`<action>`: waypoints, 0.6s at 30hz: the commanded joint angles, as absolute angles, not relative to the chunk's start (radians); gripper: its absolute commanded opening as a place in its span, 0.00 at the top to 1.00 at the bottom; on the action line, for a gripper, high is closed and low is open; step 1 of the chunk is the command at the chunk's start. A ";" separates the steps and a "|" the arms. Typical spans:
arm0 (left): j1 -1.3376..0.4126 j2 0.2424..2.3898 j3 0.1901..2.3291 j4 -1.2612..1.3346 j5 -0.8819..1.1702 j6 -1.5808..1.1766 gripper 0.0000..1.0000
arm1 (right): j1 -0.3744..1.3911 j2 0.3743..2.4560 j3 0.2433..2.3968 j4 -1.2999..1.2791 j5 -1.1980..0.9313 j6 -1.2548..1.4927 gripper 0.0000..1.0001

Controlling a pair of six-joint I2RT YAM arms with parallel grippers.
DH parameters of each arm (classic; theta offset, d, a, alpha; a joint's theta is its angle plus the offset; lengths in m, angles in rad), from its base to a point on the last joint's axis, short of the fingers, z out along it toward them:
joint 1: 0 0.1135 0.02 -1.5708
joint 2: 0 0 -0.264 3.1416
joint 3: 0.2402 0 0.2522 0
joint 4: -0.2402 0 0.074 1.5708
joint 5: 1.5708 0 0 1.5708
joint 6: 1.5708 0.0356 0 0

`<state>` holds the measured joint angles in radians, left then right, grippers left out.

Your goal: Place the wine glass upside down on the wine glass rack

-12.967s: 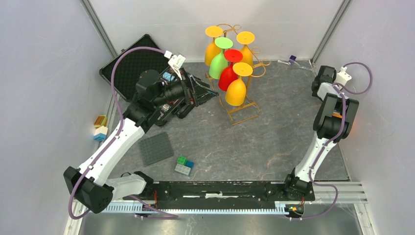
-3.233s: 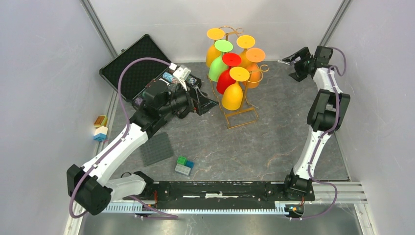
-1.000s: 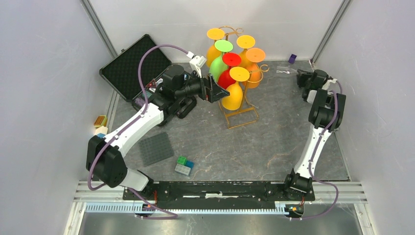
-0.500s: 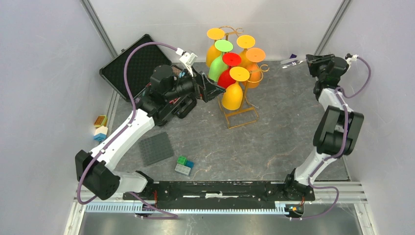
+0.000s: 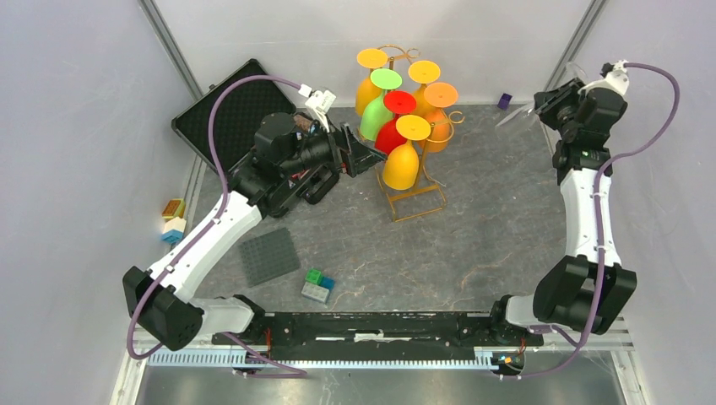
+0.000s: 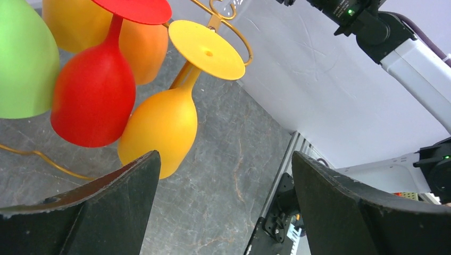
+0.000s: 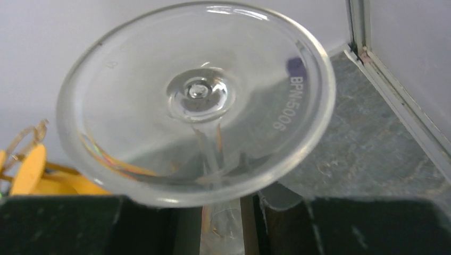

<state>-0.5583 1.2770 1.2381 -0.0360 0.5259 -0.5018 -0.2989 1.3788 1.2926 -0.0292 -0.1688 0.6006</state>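
Observation:
The clear wine glass (image 7: 197, 101) fills the right wrist view, its round foot towards the camera and its stem running down between the jaws of my right gripper (image 7: 220, 218), which is shut on it. From above, the glass (image 5: 515, 116) shows only faintly beside that gripper (image 5: 549, 103), held high at the back right. The gold wine glass rack (image 5: 420, 190) stands at the back centre with several coloured glasses hanging upside down on it. My left gripper (image 5: 363, 156) hovers open just left of the rack. In the left wrist view the left gripper (image 6: 223, 159) frames a yellow glass (image 6: 159, 127).
An open black case (image 5: 228, 110) lies at the back left. A grey baseplate (image 5: 268, 256) and green-blue bricks (image 5: 318, 285) sit front left. Coloured blocks (image 5: 173, 219) rest by the left wall, and a small purple object (image 5: 504, 100) lies in the back right corner.
My right arm has stretched upward and lifted the clear glass off the back right of the table. My left gripper stayed open beside the rack.

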 commanded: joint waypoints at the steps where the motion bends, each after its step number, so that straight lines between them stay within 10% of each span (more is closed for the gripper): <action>1: -0.566 1.243 1.290 -0.041 0.518 -0.571 0.04 | -0.269 1.338 1.338 -0.206 -0.196 0.420 0.86; 18: -0.627 1.354 1.489 -0.125 0.496 -0.701 0.04 | -0.117 1.196 1.262 -0.337 -0.415 -0.027 0.96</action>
<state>-0.5995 1.3186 1.4090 -0.0799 0.5220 -0.6472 -0.1307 1.2259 1.2617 -0.3668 -0.3340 0.0971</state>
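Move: The clear wine glass is already in the right hand, held by its stem. The free ring on the rack's near right side lies some 21 cm to that hand's left, 4 cm back and about 5 cm below. The hanging orange glass stands about 26 cm left and level fore and aft. The front yellow glass is about 33 cm left and 8 cm back. From the left hand, the free ring is roughly 18 cm right and 8 cm ahead. The clear glass, still pinched by the stem, is carried left and back towards the rack's free ring. The right hand covers about 9 cm leftward, 6 back and a few down, swinging some 25 degrees counter-clockwise and rolling left side down by about as much. Beside the near glasses, the open, empty left hand rises about 5 cm. ##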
